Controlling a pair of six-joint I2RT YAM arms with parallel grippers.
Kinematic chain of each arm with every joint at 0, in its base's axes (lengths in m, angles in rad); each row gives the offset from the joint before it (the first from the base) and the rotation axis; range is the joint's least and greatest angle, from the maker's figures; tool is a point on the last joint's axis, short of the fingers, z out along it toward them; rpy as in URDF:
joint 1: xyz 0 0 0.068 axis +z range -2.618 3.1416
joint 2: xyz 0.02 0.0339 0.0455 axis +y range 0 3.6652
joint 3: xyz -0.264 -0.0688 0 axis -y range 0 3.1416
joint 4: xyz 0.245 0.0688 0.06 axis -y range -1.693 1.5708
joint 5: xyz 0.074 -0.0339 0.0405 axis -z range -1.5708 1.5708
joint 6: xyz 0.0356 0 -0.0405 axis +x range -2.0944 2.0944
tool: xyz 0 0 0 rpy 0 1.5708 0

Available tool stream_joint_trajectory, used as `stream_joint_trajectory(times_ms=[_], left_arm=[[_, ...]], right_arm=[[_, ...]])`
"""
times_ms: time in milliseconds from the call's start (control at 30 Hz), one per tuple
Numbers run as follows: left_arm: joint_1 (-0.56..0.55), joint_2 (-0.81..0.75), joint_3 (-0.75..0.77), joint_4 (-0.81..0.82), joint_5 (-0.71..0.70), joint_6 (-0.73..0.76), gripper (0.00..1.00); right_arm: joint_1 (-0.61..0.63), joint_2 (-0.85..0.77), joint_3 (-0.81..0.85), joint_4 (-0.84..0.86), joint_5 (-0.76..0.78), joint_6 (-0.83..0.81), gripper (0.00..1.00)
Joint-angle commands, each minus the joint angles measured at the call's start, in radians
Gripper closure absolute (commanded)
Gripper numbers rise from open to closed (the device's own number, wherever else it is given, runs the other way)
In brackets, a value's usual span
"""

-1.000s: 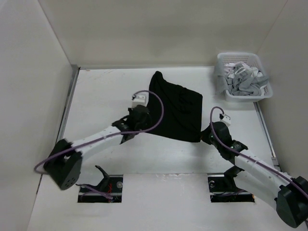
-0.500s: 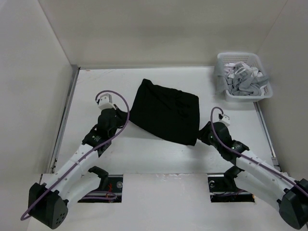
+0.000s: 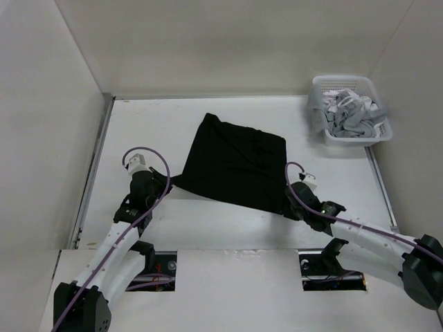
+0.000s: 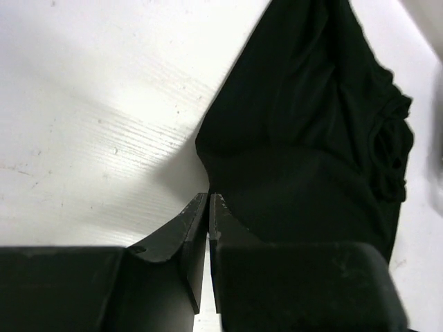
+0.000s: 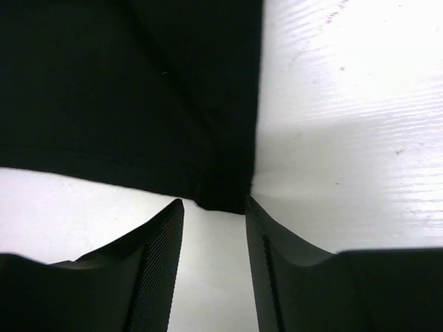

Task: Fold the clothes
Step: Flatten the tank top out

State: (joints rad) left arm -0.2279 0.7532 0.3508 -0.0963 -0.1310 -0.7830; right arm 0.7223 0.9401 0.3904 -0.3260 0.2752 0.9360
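Note:
The clothes, a black T-shirt (image 3: 235, 160), lie flat on the middle of the white table as a folded, roughly four-sided shape. Its near-left corner is drawn out to a point toward my left gripper (image 3: 165, 185). In the left wrist view that gripper (image 4: 209, 196) is shut, and the black fabric (image 4: 311, 138) runs right up to its tips. My right gripper (image 3: 294, 205) sits at the shirt's near-right corner. The right wrist view shows it (image 5: 213, 202) open, with the shirt's corner (image 5: 221, 197) lying just ahead of the gap, its edge meeting the right-hand finger's tip.
A white plastic basket (image 3: 346, 79) stands at the far right of the table, filled with grey-white striped garments (image 3: 353, 112). White walls close in the table on the left, back and right.
The left gripper pulled back toward the near left, spreading the shirt's folded-over flap out flat and drawing its corner along. The right gripper opened and let go of the near-right corner.

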Motion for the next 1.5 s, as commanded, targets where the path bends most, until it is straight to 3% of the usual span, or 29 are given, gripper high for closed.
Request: stream_joint_trajectory(times_ms=[0,300,567,800,1033,1167,1300,1467], left_arm=[[0.041,-0.061,-0.018,0.052,0.019,-0.015,0.96],[0.101,-0.077,-0.049,0.066,0.045,-0.045,0.96],[0.101,-0.060,-0.067,0.102,0.073,-0.047,0.95],[0.101,-0.058,-0.064,0.119,0.074,-0.047,0.95],[0.101,-0.071,-0.062,0.130,0.074,-0.050,0.95],[0.101,-0.063,-0.070,0.162,0.074,-0.064,0.95],[0.098,-0.041,-0.064,0.181,0.074,-0.065,0.95],[0.082,-0.061,0.006,0.196,0.076,-0.104,0.96]], right_arm=[[0.009,0.023,0.056,-0.047,0.061,0.050,0.56],[0.013,0.092,0.045,-0.013,0.033,0.116,0.65],[0.073,0.141,0.054,0.033,-0.001,0.130,0.62],[0.096,0.213,0.077,0.024,-0.014,0.129,0.67],[0.122,0.288,0.094,-0.004,-0.019,0.162,0.79],[0.130,0.304,0.100,-0.005,0.007,0.179,0.93],[0.131,0.243,0.113,-0.018,0.080,0.173,1.00],[0.160,-0.048,0.191,-0.120,0.272,0.066,1.00]])
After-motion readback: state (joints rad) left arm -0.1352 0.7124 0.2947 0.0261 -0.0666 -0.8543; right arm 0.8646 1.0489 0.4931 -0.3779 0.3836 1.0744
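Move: The tank top's near right corner lies almost under the open right gripper, about 1 cm ahead, 1 cm to its right and 2 cm below. From the right gripper, the tank top's middle is some 15 cm ahead and 16 cm left, and the bunched part near its far right is about 20 cm ahead and 5 cm left. From the left gripper, which already holds the near left corner off the table, the near right corner is roughly 8 cm back, 35 cm right and 8 cm lower. Sink the right gripper about 2 cm to the tank top's near right corner, then sweep it some 4 cm left along the hem while closing the half-open fingers to pinch the corner; once shut, ease slightly right and lift about 3 cm. Keep the left gripper's hold, shifting it about 2 cm left at first, then finishing slightly forward and up. ##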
